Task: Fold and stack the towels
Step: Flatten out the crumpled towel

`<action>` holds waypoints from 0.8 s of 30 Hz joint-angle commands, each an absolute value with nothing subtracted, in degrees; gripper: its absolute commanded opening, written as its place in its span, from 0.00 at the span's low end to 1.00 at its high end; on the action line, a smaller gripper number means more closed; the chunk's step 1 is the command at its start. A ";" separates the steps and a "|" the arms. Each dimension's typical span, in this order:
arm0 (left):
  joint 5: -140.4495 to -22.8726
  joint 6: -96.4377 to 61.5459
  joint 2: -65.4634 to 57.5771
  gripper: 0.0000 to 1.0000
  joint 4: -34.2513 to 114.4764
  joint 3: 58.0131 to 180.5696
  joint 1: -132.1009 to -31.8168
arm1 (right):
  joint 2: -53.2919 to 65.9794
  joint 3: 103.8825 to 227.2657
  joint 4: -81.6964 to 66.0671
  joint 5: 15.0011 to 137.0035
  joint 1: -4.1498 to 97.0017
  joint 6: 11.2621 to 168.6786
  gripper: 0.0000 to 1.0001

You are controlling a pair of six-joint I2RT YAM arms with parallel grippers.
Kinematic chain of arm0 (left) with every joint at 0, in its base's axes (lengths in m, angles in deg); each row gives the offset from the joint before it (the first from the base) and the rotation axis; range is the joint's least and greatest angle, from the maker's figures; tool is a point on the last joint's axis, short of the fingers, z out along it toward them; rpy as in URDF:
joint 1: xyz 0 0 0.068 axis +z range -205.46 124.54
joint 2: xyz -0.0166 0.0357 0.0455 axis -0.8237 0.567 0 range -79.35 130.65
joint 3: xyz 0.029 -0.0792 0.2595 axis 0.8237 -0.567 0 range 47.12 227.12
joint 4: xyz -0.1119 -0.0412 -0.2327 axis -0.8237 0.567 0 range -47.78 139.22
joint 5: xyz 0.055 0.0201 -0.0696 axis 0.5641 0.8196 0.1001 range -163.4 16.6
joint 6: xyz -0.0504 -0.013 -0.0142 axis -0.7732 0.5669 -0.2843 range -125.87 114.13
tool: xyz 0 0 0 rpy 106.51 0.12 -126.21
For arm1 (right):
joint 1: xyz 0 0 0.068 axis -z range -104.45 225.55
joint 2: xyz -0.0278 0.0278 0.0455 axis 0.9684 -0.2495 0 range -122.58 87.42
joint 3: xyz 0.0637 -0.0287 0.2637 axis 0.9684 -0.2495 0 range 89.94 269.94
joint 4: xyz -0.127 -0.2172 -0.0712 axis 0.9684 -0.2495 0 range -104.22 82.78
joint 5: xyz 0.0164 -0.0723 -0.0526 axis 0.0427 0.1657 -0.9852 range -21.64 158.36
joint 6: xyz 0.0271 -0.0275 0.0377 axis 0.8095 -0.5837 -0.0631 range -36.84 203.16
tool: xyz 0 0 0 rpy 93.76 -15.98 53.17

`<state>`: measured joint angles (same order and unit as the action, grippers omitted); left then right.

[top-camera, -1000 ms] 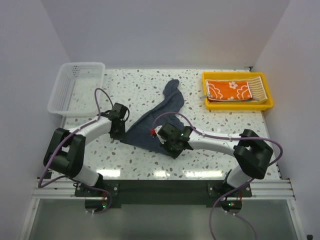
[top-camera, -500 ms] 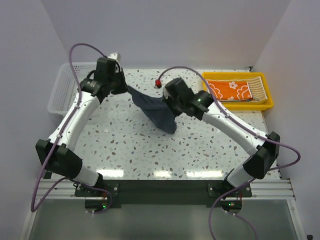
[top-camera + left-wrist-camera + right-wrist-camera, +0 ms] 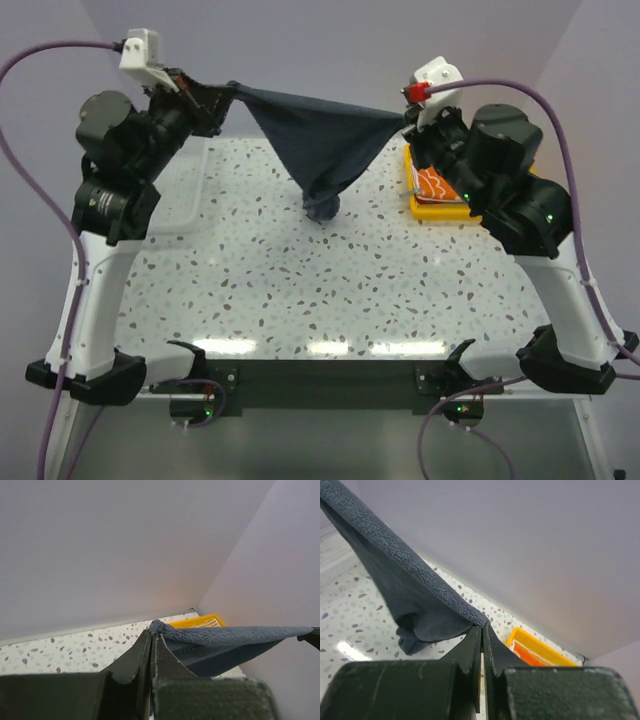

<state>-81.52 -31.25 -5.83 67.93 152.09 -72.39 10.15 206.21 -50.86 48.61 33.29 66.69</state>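
A plain dark blue-grey towel (image 3: 320,140) hangs stretched in the air between both arms, sagging to a point just above the table. My left gripper (image 3: 222,92) is shut on its left corner; that corner bunches at the fingertips (image 3: 156,628). My right gripper (image 3: 408,118) is shut on the right corner, and the cloth (image 3: 415,605) drapes away from its tip (image 3: 482,626). A folded orange towel (image 3: 436,186) with white print lies in the yellow tray (image 3: 440,212), mostly hidden by the right arm. A striped cloth edge (image 3: 207,623) shows in the tray.
The white mesh basket (image 3: 195,185) sits at the back left, partly behind the left arm. White walls close in the back and both sides. The speckled table (image 3: 300,290) spreads out below the hanging cloth.
Both arms have risen high and spread apart, lifting the dark towel off the table and stretching it taut between them.
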 commanded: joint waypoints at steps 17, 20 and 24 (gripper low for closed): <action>-85.88 -31.35 -17.47 0.00 63.31 161.11 -72.07 | 17.03 222.56 -59.08 65.81 33.01 62.24 0.00; -84.92 -30.57 -17.83 0.00 62.96 160.68 -72.07 | 16.85 220.65 -56.27 65.03 33.10 61.80 0.00; -82.54 -29.25 -16.78 0.00 63.83 159.97 -72.07 | 15.89 219.23 -53.80 61.34 33.10 61.45 0.00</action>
<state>-87.36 -30.75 -16.87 64.43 158.91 -72.63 16.29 219.37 -56.34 66.47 32.75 62.71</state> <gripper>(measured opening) 0.021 0.011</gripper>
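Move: Each hand already pinches one end of the towel's top edge, high over the table. From the left hand the towel's middle lies about 14 cm to the right and some 20 cm down, level ahead; from the right hand about 13 cm left, 3 cm ahead and 18 cm down. The yellow tray is roughly 24 cm ahead, 24 cm right and 50 cm below the right hand; the white basket about 20 cm ahead, 25 cm left and 50 cm below the left. Both hands keep their pinch on the towel and sweep it back towards the robot and upward together, away from the tray and basket, the left about 13 cm back and 11 cm up, the right a little less, drawing slightly apart as they go. The fingertips tip upward, the left's by some 20 degrees, while the right hand also swings counter-clockwise by about as much, and both then ease to a near standstill high above the table. ##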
